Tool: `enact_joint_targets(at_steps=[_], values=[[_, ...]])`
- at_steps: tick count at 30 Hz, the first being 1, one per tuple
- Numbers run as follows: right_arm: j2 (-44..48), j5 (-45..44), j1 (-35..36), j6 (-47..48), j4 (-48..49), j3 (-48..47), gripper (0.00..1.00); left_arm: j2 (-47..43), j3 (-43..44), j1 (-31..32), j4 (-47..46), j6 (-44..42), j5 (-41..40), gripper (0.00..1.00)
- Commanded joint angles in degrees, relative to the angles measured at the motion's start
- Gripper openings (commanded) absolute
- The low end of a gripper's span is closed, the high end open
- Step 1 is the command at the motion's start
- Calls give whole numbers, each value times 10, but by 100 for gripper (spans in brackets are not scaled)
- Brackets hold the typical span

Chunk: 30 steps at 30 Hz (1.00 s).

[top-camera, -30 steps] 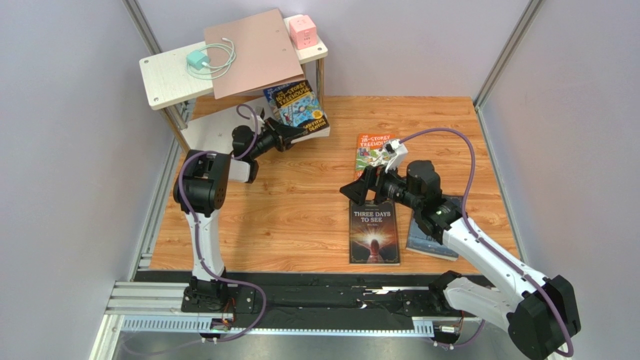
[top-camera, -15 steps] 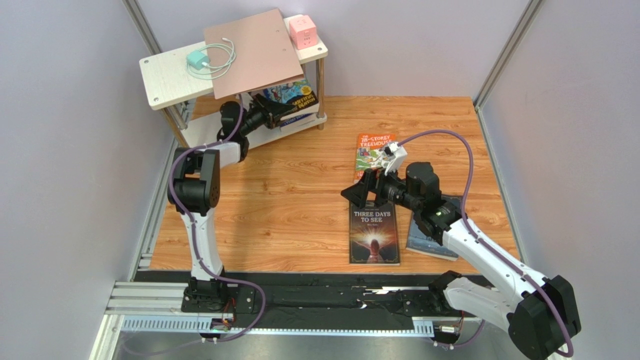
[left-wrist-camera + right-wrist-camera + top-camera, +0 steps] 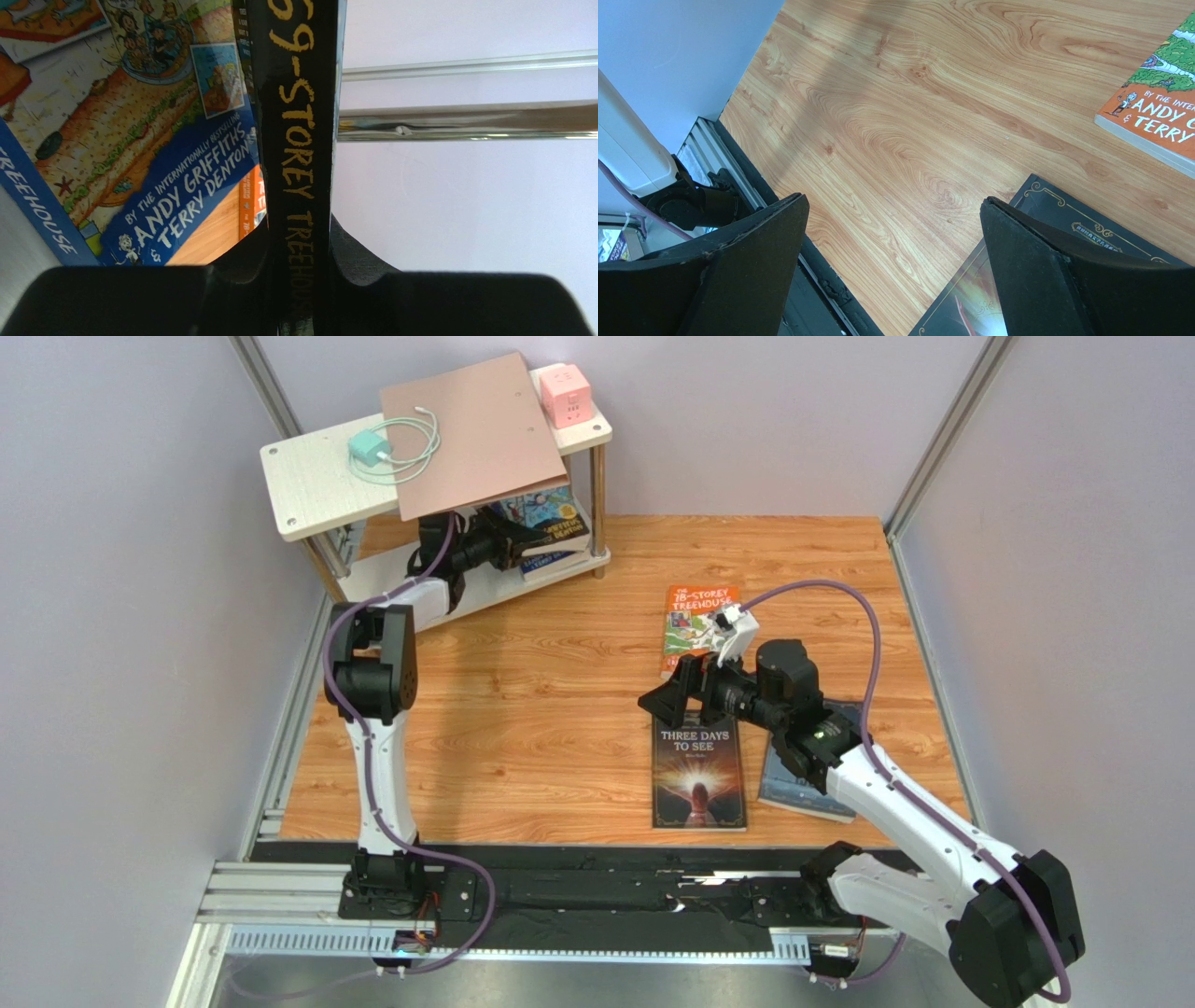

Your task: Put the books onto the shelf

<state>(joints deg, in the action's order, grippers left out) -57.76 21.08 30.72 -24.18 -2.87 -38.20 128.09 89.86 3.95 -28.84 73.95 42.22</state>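
My left gripper (image 3: 494,543) reaches under the top board of the shelf (image 3: 316,483), shut on a blue Treehouse book (image 3: 544,518). In the left wrist view its black spine (image 3: 298,140) stands clamped between the jaws. A second blue Treehouse book (image 3: 140,140) lies close beside it. On the floor are the orange Treehouse book (image 3: 697,623), the dark "Three Days to See" (image 3: 699,770) and a grey-blue book (image 3: 788,784) partly under the right arm. My right gripper (image 3: 673,697) hangs open over the dark book's (image 3: 962,304) top left corner, holding nothing.
A pinkish-brown board (image 3: 477,434), a pink cube (image 3: 564,395) and a teal charger with a white cable (image 3: 373,448) lie on the shelf's top board. Grey walls enclose the orange wood floor (image 3: 533,700). A slim metal leg (image 3: 598,497) stands right of the held book.
The left arm has carried the blue book from in front of the shelf back under the top board, into the lower tier. The right gripper has shifted only slightly.
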Motion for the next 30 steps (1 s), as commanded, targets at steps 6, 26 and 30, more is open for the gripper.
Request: enact_joint_targets(at_steps=[6, 26, 30], values=[[14, -5, 4, 14, 2, -1, 100, 12, 83, 0, 102, -92, -14, 37], [19, 2, 4, 9, 10, 8, 100, -3, 231, 29, 521, -286, -194, 73], [20, 5, 4, 5, 15, 15, 100, 8, 264, 39, 584, -312, -211, 73]])
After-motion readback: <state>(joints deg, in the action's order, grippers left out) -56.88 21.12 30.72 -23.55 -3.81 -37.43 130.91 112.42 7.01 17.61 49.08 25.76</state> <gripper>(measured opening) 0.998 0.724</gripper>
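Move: The left hand is already in the shelf's lower bay, holding the 169-storey book flat by its near spine-side corner. The blue 91-storey book it goes onto has its middle about 6 cm ahead, 4 cm right and 5 cm below the hand. The shelf's right front post stands level with the hand, about 13 cm to its right. From the idle right hand, the blue book's middle is about 37 cm ahead, 22 cm left and 6 cm lower. Down by about 3.5 cm, with a small push forward at first, the left hand lowers the held 169-storey book towards the blue book and opens its fingers to roughly three-quarters while sinking. Then, hardly travelling, it rolls some 25 degrees, left side rising, with the parted fingers still around the book's corner. ##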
